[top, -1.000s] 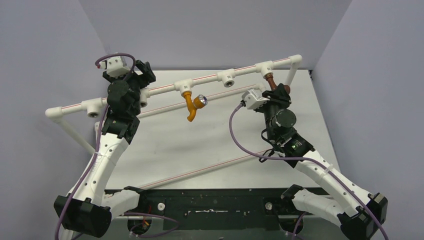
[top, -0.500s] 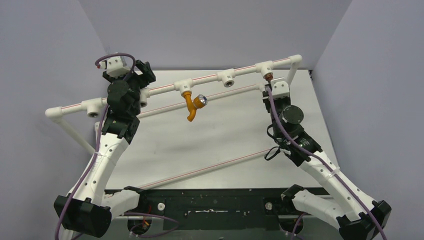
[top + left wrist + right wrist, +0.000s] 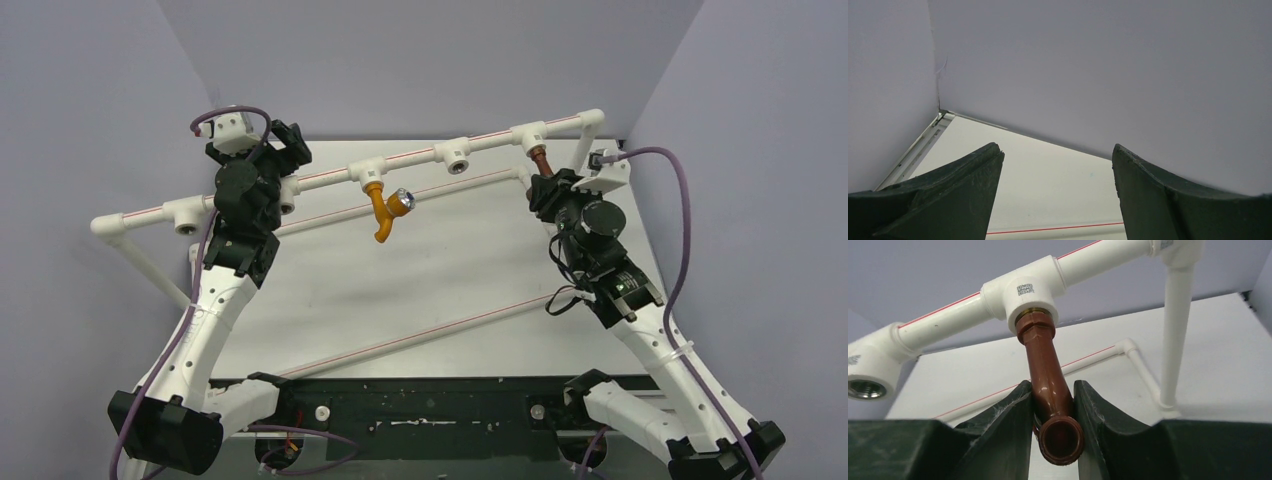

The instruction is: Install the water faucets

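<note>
A dark red-brown faucet [image 3: 1048,375] hangs from a white T socket [image 3: 1030,292] on the upper pipe, its threaded end seated in the socket. My right gripper [image 3: 1053,405] is shut on its spout, whose mouth points toward the camera. From above, that faucet [image 3: 541,158] shows just below the socket, with the right gripper [image 3: 548,185] on it. An orange-yellow faucet [image 3: 381,212] with a shiny knob hangs from another socket [image 3: 371,172] further left. My left gripper [image 3: 290,150] stands open at the pipe's left part, its fingers [image 3: 963,190] holding nothing.
The white pipe frame [image 3: 450,150] spans the table's back, with an unfilled socket [image 3: 457,155] in the middle and another [image 3: 187,213] at the left. Thin red-lined pipes [image 3: 420,330] cross the table. A vertical leg [image 3: 1173,335] stands right of the brown faucet.
My right wrist has rolled round while holding the brown faucet; its camera block swung from the left side over to the right. The left arm stayed still.
</note>
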Action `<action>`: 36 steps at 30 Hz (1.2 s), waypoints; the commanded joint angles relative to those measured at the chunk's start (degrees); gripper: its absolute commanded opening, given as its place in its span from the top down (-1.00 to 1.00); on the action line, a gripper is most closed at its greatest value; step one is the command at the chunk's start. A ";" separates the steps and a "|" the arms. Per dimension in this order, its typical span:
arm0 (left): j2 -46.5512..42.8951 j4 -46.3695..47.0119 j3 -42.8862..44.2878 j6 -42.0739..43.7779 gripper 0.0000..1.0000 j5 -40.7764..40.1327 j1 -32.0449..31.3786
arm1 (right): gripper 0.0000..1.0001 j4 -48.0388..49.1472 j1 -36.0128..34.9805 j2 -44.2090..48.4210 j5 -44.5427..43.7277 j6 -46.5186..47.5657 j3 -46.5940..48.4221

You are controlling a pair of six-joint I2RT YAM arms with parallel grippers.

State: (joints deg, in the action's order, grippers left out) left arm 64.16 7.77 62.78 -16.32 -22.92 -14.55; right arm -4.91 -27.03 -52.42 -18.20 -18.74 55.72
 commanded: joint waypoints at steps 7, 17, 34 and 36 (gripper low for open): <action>1.99 -15.94 -4.59 -0.65 -0.55 1.99 -1.10 | 1.00 12.40 9.26 3.14 12.37 -36.39 -1.93; 2.02 -15.95 -4.54 -0.56 -0.55 1.91 -1.10 | 1.00 24.96 11.05 4.47 17.75 -63.05 -11.23; 2.28 -15.95 -4.69 -0.31 -0.55 1.23 -1.10 | 0.02 25.38 11.09 7.09 17.76 -69.36 -12.99; 2.28 -15.94 -4.63 -0.30 -0.56 1.22 -1.10 | -0.16 24.33 11.04 7.51 17.76 -67.76 -13.34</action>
State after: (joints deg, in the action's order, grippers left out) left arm 64.07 7.53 62.70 -16.29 -22.92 -14.55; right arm 13.96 -16.14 -47.11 -0.58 -87.72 41.32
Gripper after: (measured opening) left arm 0.777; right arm 0.516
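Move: The right hand already grips the brown faucet's body. The rightmost tee holding its threaded end lies about 9 cm ahead and 2 cm to the hand's left, roughly level. The next, empty tee is some 17 cm left and 6 cm ahead; the white corner elbow is about 9 cm right and 13 cm ahead, and the orange faucet some 29 cm left and 4 cm back. From the left hand, the rightmost tee is about 44 cm right, level fore and aft. Keeping its grip on the brown faucet's body, the right hand screws it round in the rightmost tee, rolling about its forward-pointing fingers by some 70 degrees clockwise as seen from behind the arm, while the hand point drifts up about 2.5 cm, a little left and slightly back. After the turn stops, the fingers begin to open: one finger stands clear of the body while the other is still beside it. ##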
